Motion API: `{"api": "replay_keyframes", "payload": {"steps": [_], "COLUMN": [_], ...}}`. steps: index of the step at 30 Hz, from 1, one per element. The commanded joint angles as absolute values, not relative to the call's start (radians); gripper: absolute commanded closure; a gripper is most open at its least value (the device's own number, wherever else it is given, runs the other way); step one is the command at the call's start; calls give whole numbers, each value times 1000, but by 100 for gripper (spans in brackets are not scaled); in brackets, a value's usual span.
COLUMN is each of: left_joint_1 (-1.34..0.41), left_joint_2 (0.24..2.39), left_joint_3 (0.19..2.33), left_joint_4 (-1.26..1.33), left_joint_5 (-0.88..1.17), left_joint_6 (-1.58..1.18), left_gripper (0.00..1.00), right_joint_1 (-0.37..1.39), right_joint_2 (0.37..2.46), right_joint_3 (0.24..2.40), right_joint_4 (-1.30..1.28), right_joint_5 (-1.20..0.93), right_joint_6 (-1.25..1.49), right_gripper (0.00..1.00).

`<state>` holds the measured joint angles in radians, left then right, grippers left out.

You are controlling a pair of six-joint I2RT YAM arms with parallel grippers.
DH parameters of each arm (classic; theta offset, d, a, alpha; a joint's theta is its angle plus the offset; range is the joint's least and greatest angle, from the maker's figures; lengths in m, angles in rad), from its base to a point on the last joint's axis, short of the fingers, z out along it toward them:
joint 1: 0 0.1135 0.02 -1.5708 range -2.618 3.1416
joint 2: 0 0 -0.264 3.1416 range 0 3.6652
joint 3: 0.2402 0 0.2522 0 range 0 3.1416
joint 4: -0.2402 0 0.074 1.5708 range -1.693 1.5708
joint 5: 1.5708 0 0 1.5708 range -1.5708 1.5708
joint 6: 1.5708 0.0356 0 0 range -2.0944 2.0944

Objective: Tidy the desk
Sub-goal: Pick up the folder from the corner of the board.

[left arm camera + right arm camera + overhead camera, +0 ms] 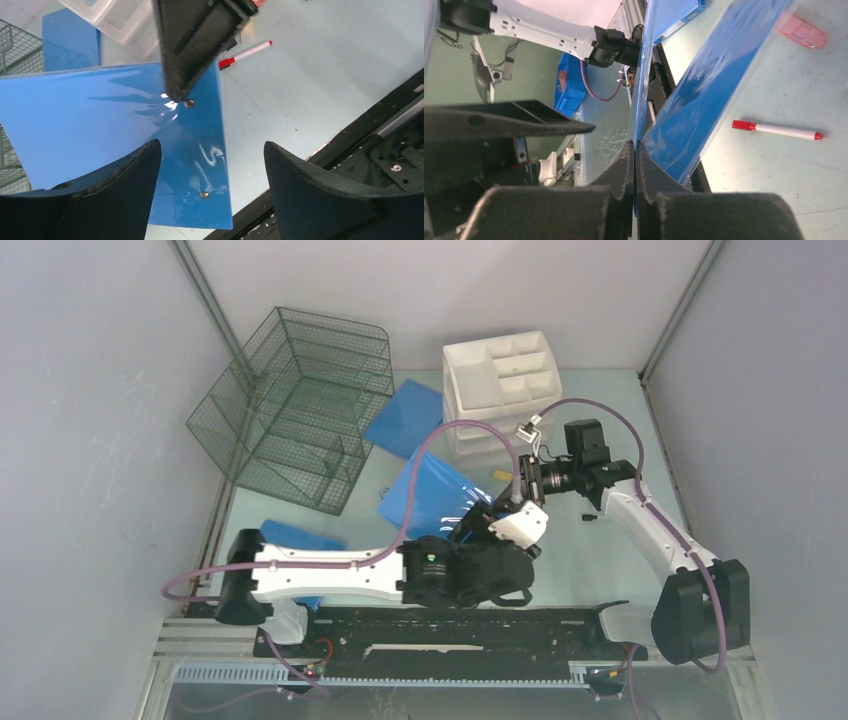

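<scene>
The desk point(600, 550) is the pale mint-green tabletop. A glossy blue folder point(430, 495) is lifted at one edge near the middle. My right gripper point(635, 146) is shut on that thin edge and shows from above as a black wedge point(195, 45) pinching the folder point(100, 130). My left gripper point(212, 150) is open, its fingers point(132, 185) spread either side of the folder's near corner without touching it. In the top view the left gripper point(478, 518) sits just below and left of the right gripper point(515, 485).
A green wire basket point(300, 410) lies tipped at the back left. A white compartment organizer point(500, 380) stands at the back centre. Two more blue folders point(405, 418) point(300, 537) lie flat. A red-capped white marker point(245, 54) and a pink clear item point(801, 30) lie on the desk.
</scene>
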<state>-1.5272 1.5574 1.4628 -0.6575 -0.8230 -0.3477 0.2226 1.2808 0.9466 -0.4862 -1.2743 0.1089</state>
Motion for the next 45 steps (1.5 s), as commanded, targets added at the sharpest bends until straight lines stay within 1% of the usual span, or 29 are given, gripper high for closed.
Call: {"api": "replay_keyframes", "payload": {"steps": [1, 5, 11, 14, 17, 21, 23, 25, 27, 29, 31, 36, 39, 40, 45], "left_joint_1": [-1555, -1555, -1554, -1547, -1533, -1514, -1505, -1500, -1497, -1494, -1490, -1491, -1491, -1491, -1505], "left_joint_2": [1656, 1778, 1897, 1930, 1950, 1969, 1969, 1967, 1969, 1969, 1968, 1946, 1903, 1886, 1775], "left_joint_3": [1597, 1710, 1784, 1785, 1757, 1727, 1713, 1706, 1699, 1690, 1676, 1641, 1621, 1612, 1562], "left_joint_4": [-866, -1066, -1232, -1279, -1293, -1322, -1323, -1323, -1323, -1323, -1323, -1324, -1324, -1322, -1318], "left_joint_5": [-913, -975, -1061, -1111, -1145, -1195, -1214, -1235, -1248, -1258, -1264, -1304, -1342, -1355, -1435], "left_joint_6": [-410, -488, -584, -617, -642, -694, -706, -709, -702, -696, -692, -693, -692, -692, -702], "left_gripper": [18, 19, 20, 25, 25, 25, 26, 30, 37, 53, 65, 84, 100, 100, 100], "right_joint_1": [230, 239, 246, 246, 247, 255, 261, 268, 273, 281, 288, 309, 321, 326, 331], "right_joint_2": [1279, 1295, 1314, 1326, 1341, 1351, 1353, 1357, 1365, 1370, 1375, 1379, 1380, 1379, 1369], "right_joint_3": [947, 933, 932, 921, 907, 906, 906, 906, 906, 907, 906, 907, 906, 906, 906], "right_joint_4": [-351, -310, -299, -268, -209, -206, -204, -201, -198, -192, -186, -169, -149, -142, -121], "right_joint_5": [-1322, -1335, -1347, -1367, -1404, -1412, -1416, -1422, -1429, -1440, -1453, -1476, -1503, -1512, -1558], "right_joint_6": [258, 300, 319, 356, 413, 418, 420, 423, 428, 431, 435, 438, 441, 442, 424], "right_gripper": [100, 100, 100, 100, 100, 100, 100, 100, 100, 100, 100, 100, 100, 96, 54]}}
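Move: The blue folder hangs from my right fingers, pinched at a corner. Its middle lies about 8 cm ahead of my left hand, 10 cm to its left and 7 cm lower. From my right hand the middle is some 10 cm left, 1 cm forward and 5 cm down. On the table, about 23 cm below my left hand, a red-capped marker lies 8 cm ahead and 4 cm right; the white drawer unit stands straight ahead, about 28 cm out. I drop my open left hand about 6 cm, then sweep it some 8 cm left and 4 cm forward towards the folder, rolling its left side up and swinging it counter-clockwise, some 40 degrees in all. Its fingers close on the folder's edge close to my right grip. My right hand drifts 3 cm left, still pinching, then opens about a third at the end. ##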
